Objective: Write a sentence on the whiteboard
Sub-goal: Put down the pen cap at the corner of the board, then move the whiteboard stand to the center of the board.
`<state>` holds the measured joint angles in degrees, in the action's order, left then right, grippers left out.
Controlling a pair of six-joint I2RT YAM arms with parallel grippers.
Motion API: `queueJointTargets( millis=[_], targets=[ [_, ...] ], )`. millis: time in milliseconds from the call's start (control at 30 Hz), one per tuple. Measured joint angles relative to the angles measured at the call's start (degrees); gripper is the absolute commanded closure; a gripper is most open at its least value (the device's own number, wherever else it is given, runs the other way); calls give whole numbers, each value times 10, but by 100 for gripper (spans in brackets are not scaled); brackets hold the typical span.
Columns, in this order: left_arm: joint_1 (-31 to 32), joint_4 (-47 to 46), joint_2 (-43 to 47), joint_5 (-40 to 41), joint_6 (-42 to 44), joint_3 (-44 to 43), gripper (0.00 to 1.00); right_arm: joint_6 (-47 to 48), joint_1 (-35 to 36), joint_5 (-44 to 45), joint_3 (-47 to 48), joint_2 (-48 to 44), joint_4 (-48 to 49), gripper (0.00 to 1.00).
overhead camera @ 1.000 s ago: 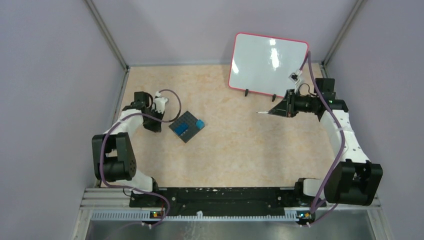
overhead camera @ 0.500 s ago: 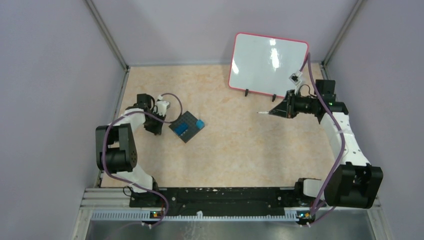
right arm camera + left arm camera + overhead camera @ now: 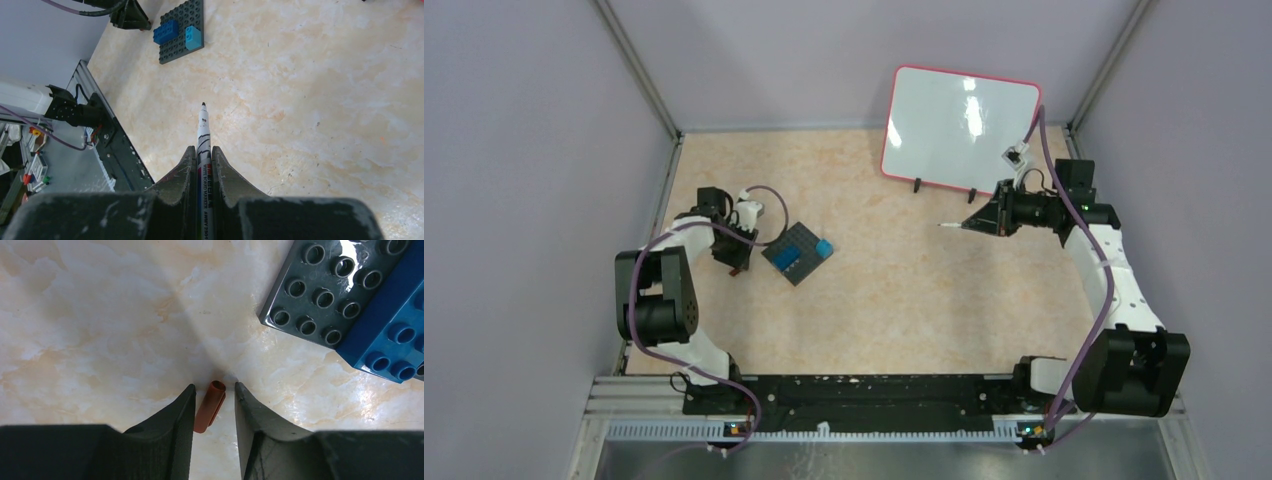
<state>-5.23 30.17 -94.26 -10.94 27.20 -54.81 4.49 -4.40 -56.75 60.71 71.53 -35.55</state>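
The whiteboard [image 3: 959, 128] leans upright at the back right on two black feet; its face is blank and no sentence is in view. My right gripper [image 3: 974, 222] [image 3: 202, 149] hovers in front of it, shut on an uncapped white marker [image 3: 954, 225] [image 3: 203, 127] whose dark tip points left. My left gripper [image 3: 732, 258] [image 3: 214, 386] is down at the table on the left, open. A red-brown marker cap [image 3: 210, 406] lies on the table between its fingers, close against the left finger [image 3: 175, 415] and apart from the right one.
A dark grey studded plate [image 3: 796, 252] [image 3: 315, 285] [image 3: 181, 31] carrying blue bricks [image 3: 395, 335] lies just right of the left gripper. Purple walls and metal posts enclose the table. The arm bases and a black rail run along the near edge.
The left arm moved down slightly and its jaws have spread, letting go of the red-brown cap. The right arm and marker have not moved.
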Motion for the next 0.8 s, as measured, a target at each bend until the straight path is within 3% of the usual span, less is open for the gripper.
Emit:
queueJointTargets(
  millis=[300,533,667,800],
  targets=[
    [0,39,0,-14,4,-18,41,0,0,0,0,-7,0,100],
    [13,98,2,-68,3,-162,40,-25,-33,-9,-14,-13,39,100],
    [76,91,5,-89,-29,-233,40,-54,-71,-15,-33,-13,71,100],
    [186,39,2,-82,-118,-263,36,-89,-105,-14,-56,-15,117,100]
  ],
)
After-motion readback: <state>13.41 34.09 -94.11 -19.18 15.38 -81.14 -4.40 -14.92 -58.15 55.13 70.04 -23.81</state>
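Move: The pen cap lies on the table right between the left fingertips, already let go, its middle about 1 cm below the hand point. The gray stud plate's middle is about 15 cm to the left hand's right and 4 cm farther out; its dark-blue block is 13 cm right and 3 cm ahead. From the right hand, pen in its grip, the whiteboard's middle is some 31 cm ahead, 3 cm left and 10 cm lower; the cap is about 62 cm left, 2 cm ahead and 21 cm below. Rightward and up, the left hand leaves the pen cap: its fingers spread further first, then it climbs about 15 cm while going forward and sweeps some 16 cm right to high over the stud plate, tipping its fingertips forward. The right hand keeps its grip on the pen and swings about 5 cm right and slightly forward, turning clockwise. ##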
